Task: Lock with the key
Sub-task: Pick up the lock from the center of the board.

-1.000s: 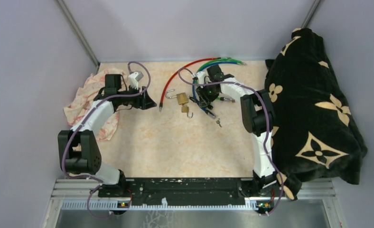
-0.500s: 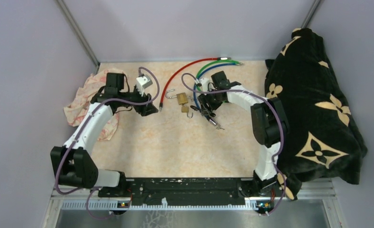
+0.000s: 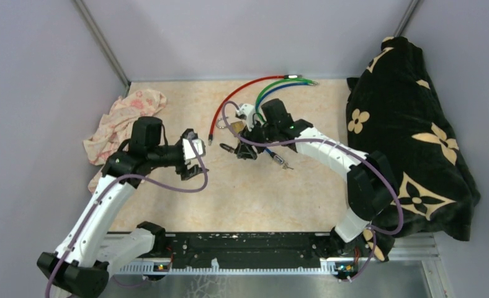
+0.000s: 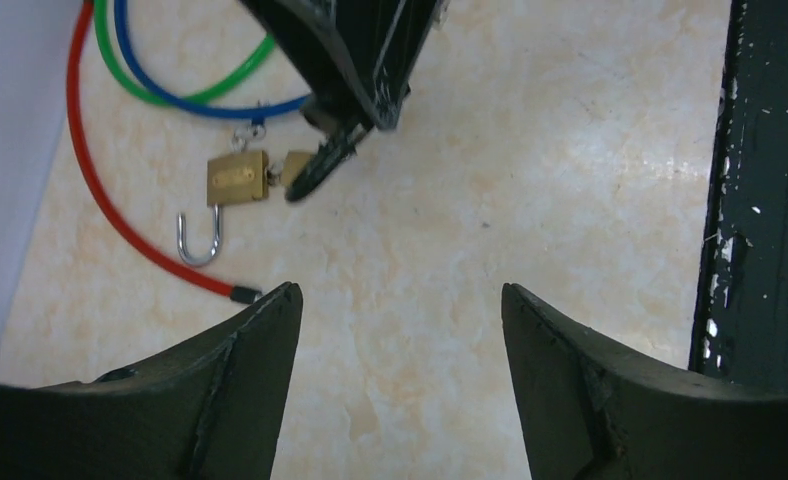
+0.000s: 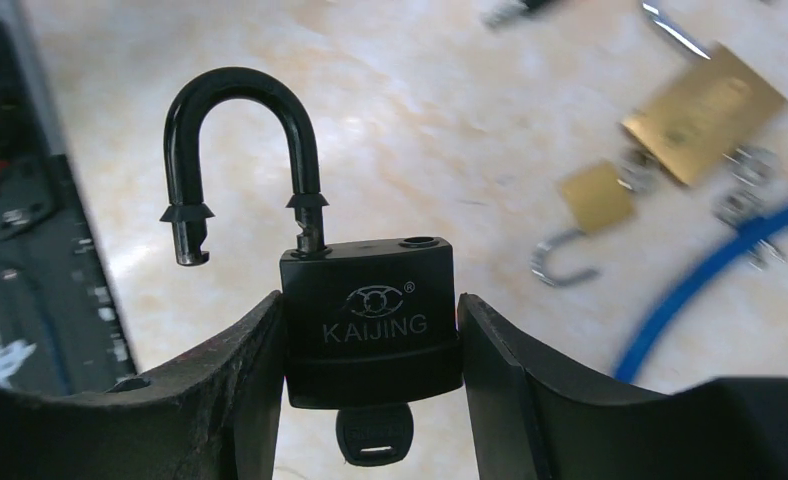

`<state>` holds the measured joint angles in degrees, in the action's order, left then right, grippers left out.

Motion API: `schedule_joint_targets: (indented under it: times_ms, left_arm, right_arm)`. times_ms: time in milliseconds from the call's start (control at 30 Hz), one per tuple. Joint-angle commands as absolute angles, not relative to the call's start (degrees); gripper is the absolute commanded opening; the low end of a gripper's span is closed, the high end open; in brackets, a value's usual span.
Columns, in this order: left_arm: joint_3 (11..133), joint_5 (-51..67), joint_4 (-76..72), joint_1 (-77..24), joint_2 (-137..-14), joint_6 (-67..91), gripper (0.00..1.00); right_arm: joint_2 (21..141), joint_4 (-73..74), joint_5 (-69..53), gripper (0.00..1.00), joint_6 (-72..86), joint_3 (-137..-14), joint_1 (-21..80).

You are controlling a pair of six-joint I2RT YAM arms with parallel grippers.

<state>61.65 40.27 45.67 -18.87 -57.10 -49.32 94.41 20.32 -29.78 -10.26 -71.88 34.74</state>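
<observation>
A black padlock point(image 5: 368, 335) marked KAIJING sits upright between the fingers of my right gripper point(image 5: 370, 300), which is shut on its body. Its black shackle point(image 5: 235, 85) stands open, one leg free of the body. A black-headed key point(image 5: 375, 435) sticks out of the lock's underside. In the top view the right gripper point(image 3: 245, 148) hovers over the table's middle, near two brass padlocks point(image 3: 236, 126). My left gripper point(image 3: 192, 155) is to its left, open and holding nothing point(image 4: 400, 295). It looks toward a brass padlock point(image 4: 237, 178) with an open shackle.
Red point(image 3: 229, 102), green and blue cables curve across the far side of the table. A loose key point(image 3: 283, 162) lies right of the right gripper. A pink cloth point(image 3: 121, 121) lies at far left. A black flowered blanket point(image 3: 416, 143) fills the right side.
My right gripper moved left and toward the near side with the black padlock in it. The left arm swung nearer and toward the centre, away from the pink cloth.
</observation>
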Motion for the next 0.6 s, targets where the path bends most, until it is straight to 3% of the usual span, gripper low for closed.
schedule_joint_targets:
  times_ms: [0, 167, 400, 500, 567]
  left_arm:
    - [56.3, 43.4, 32.6, -22.2, -53.2, -51.4, 0.80]
    - [54.7, 43.9, 34.0, -22.9, -52.7, -55.4, 0.77]
    - [54.5, 44.6, 37.2, -23.9, -52.6, -54.2, 0.53]
    - [54.1, 45.0, 36.1, -24.5, -51.9, -52.2, 0.32]
    - [54.0, 45.3, 35.7, -24.7, -51.5, -51.4, 0.06]
  right_arm:
    - [86.3, 7.7, -39.3, 0.00, -4.7, -69.6, 40.1]
    - [84.1, 6.0, -38.9, 0.00, -4.0, -69.1, 44.3]
    - [83.8, 6.3, -38.2, 0.00, -5.3, -70.1, 46.4]
    - [84.4, 8.0, -38.1, 0.00, -6.7, -71.5, 47.3]
    - [84.5, 8.4, -37.7, 0.00, -7.1, -72.1, 47.7]
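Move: The open shackle of the black lock, already gripped by its body in the right hand, is about 8 cm ahead of the left hand, 9 cm to its right and 6 cm below; the red cable end lies some 17 cm ahead of that hand, 3 cm right and 23 cm down. From the right hand, the waiting left gripper is about 7 cm back, 15 cm left and 9 cm up, with the small brass padlock 9 cm ahead, 1 cm left and the big brass padlock 15 cm ahead, 2 cm left, both 14 cm down. The right hand, keeping its grip on the lock body, swings back about 9 cm while going left and up, turning roughly 15 degrees counter-clockwise with its left side rising, and so brings the shackle to the left gripper before easing to a stop. The left hand, jaws wide, shifts only some 3 cm, mostly right, with a slight tilt, then closes once the shackle is there and pinches its curved end between the fingertips. ##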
